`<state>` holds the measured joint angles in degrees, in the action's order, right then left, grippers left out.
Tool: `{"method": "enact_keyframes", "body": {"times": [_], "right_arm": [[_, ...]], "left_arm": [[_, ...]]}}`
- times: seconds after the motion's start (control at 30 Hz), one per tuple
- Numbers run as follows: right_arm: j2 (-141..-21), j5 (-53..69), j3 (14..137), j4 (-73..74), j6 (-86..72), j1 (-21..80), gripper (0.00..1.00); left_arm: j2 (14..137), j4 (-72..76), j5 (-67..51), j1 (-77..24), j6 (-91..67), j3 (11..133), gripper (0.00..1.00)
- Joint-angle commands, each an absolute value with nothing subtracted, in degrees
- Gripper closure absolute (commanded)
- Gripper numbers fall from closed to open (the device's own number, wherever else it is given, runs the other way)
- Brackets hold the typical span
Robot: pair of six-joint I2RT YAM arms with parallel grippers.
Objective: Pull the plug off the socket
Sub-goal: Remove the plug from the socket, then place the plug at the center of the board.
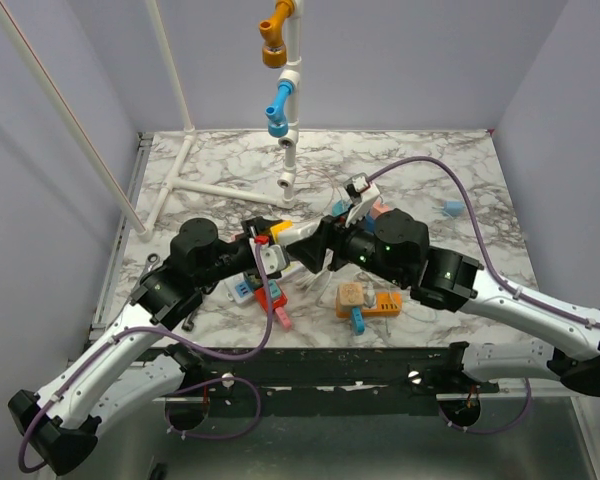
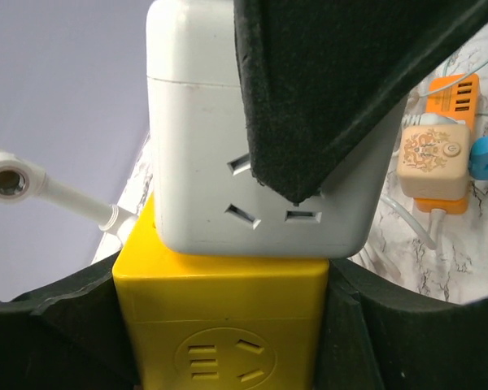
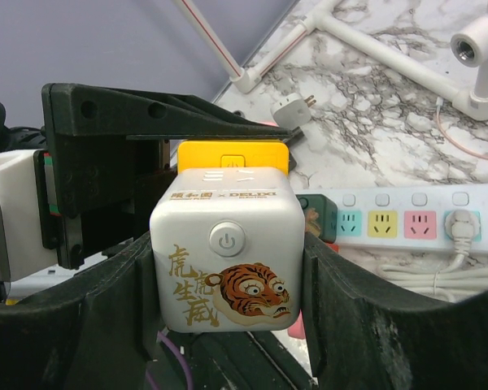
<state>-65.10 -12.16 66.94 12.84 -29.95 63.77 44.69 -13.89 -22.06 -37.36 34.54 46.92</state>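
Observation:
Two cube adapters are pressed together face to face above the table. My left gripper (image 2: 224, 325) is shut on the yellow cube (image 2: 220, 317), one finger on each side. My right gripper (image 3: 228, 276) is shut on the white cube (image 3: 225, 260), which has a tiger print and a power button. In the top view both grippers meet at the table's middle, left gripper (image 1: 267, 248) and right gripper (image 1: 313, 242). The socket (image 3: 407, 221), a long white power strip with pastel outlets, lies on the table behind. A white corded plug (image 3: 459, 229) sits in its right-hand outlet. A dark green cube (image 3: 321, 221) is at its left end.
A white pipe frame (image 1: 290, 120) with orange and blue fittings stands at the back. A beige cube (image 1: 351, 296) on an orange charger (image 1: 385, 303) and a pink piece (image 1: 282, 318) lie near the front edge. A loose white plug (image 3: 293, 110) lies near the pipes.

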Motion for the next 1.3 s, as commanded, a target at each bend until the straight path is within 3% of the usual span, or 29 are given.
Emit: {"method": "enact_keyframes", "body": {"times": [0.0, 0.4, 0.67, 0.93, 1.07, 1.27], "right_arm": [[-56.3, -19.56, 67.0, 17.41, -25.28, 63.37, 0.99], [-53.01, -21.59, 66.44, 19.74, -24.55, 63.37, 0.99], [-49.14, -26.11, 67.68, 24.14, -23.5, 63.34, 0.99], [-52.49, -43.28, 69.67, 32.71, -24.71, 62.59, 0.99], [-54.01, -42.66, 70.13, 32.8, -25.43, 53.23, 0.99], [-63.31, -23.51, 68.21, 29.48, -27.88, 29.21, 0.99]], "left_arm": [[44.69, -21.12, -12.57, -34.72, 35.2, 46.52, 0.92], [47.58, -26.39, -9.21, -34.67, 37.55, 47.49, 1.0], [48.66, -28.83, -6.28, -34.71, 39.17, 46.37, 1.0], [48.4, -30.7, -7.36, -34.72, 40.16, 49.85, 1.0], [49.13, -33.51, -7.51, -34.72, 39.77, 54.09, 1.0], [47.08, -36.35, -10.07, -34.72, 36.99, 57.26, 1.0]]}}
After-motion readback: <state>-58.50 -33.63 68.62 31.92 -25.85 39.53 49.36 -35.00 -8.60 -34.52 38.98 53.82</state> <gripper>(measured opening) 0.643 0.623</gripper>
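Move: The left hand still grips the yellow socket and the right the white plug, joined between them: the plug lies about 5 cm right and 1 cm back of the left hand, level with it; the socket about 5 cm left and 1 cm ahead of the right. Some 20 cm below, the tan cube is roughly 11 cm right and 6 cm back of the right hand, and the power strip's middle about 4 cm left, level fore-and-aft. Both hands, grips kept, pull plug from socket: right goes about 20 cm right, then forward, left springs left-down. ##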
